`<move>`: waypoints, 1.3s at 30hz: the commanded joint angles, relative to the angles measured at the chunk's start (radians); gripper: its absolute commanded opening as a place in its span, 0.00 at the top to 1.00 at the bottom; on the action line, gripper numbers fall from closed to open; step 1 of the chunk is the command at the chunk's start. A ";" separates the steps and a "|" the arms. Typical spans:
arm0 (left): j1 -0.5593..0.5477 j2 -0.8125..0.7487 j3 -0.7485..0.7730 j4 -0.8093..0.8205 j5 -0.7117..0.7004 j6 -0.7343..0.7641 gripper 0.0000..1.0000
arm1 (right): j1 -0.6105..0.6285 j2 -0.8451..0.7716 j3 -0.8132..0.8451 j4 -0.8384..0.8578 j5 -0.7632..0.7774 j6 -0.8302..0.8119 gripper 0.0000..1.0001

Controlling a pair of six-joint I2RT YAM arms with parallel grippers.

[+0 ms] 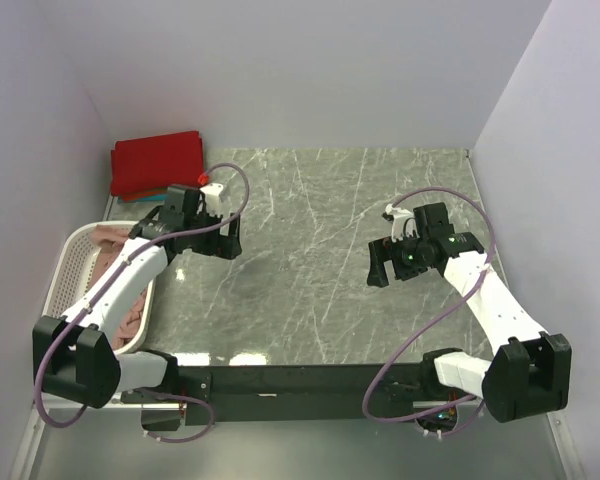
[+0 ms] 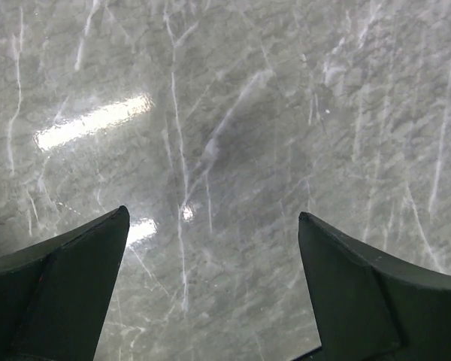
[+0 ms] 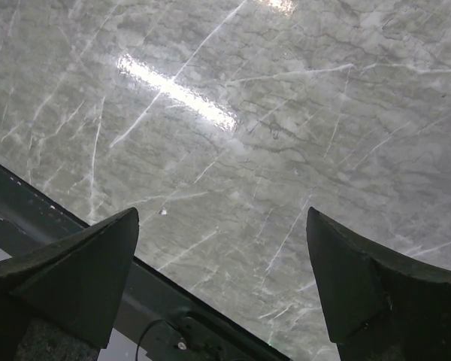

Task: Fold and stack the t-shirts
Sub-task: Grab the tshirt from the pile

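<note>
A folded bright red t-shirt (image 1: 156, 162) lies at the table's far left corner, with a sliver of teal cloth (image 1: 148, 198) showing under its near edge. A dusty-pink t-shirt (image 1: 113, 262) lies crumpled in the white basket (image 1: 68, 262) on the left. My left gripper (image 1: 228, 240) hovers open over bare marble, right of the basket and just in front of the red shirt. My right gripper (image 1: 378, 268) hangs open over the right half of the table. In the wrist views the left gripper (image 2: 212, 214) and the right gripper (image 3: 222, 211) have only marble between their fingers.
The grey marble tabletop (image 1: 310, 250) spans the middle. A black base rail (image 3: 173, 301) runs along the near edge, under the right gripper's view. Pale walls close in the left, back and right sides.
</note>
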 commanded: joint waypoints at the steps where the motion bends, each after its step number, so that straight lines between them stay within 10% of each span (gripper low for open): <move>1: 0.040 -0.007 0.098 -0.032 0.066 0.020 0.01 | 0.001 0.008 0.032 -0.004 -0.009 -0.011 0.02; 13: 0.585 0.120 0.513 -0.435 0.375 0.291 0.01 | 0.001 0.027 0.033 0.000 0.006 -0.006 0.02; 21: 1.012 0.215 0.432 -0.644 0.341 0.689 0.01 | 0.001 0.060 0.047 -0.004 0.006 0.000 0.02; 39: 1.058 0.232 -0.165 -0.057 -0.042 0.793 0.01 | 0.001 0.114 0.061 -0.018 0.004 0.002 0.02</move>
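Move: The pink t-shirt, piled in the white basket, has its middle about 28 cm to the left hand's left, 12 cm back and some 14 cm below. The basket's middle is about 6 cm farther left than the shirt's, at the same reach. A stack of folded red shirts sits roughly 18 cm ahead of the hand, 20 cm left and 13 cm lower. From the right hand the pink shirt is some 67 cm left, 6 cm back and 11 cm lower. Up and leftward in an arc, going slightly forward at first, the left hand rises about 11 cm, then swings back and plunges into the basket, ending some 28 cm farther left. Its wide-open fingers tip more steeply down and turn about 20 degrees counter-clockwise, coming to straddle a fold of the pink shirt with their tips against the cloth. The right hand sinks about 2 cm over bare table. ##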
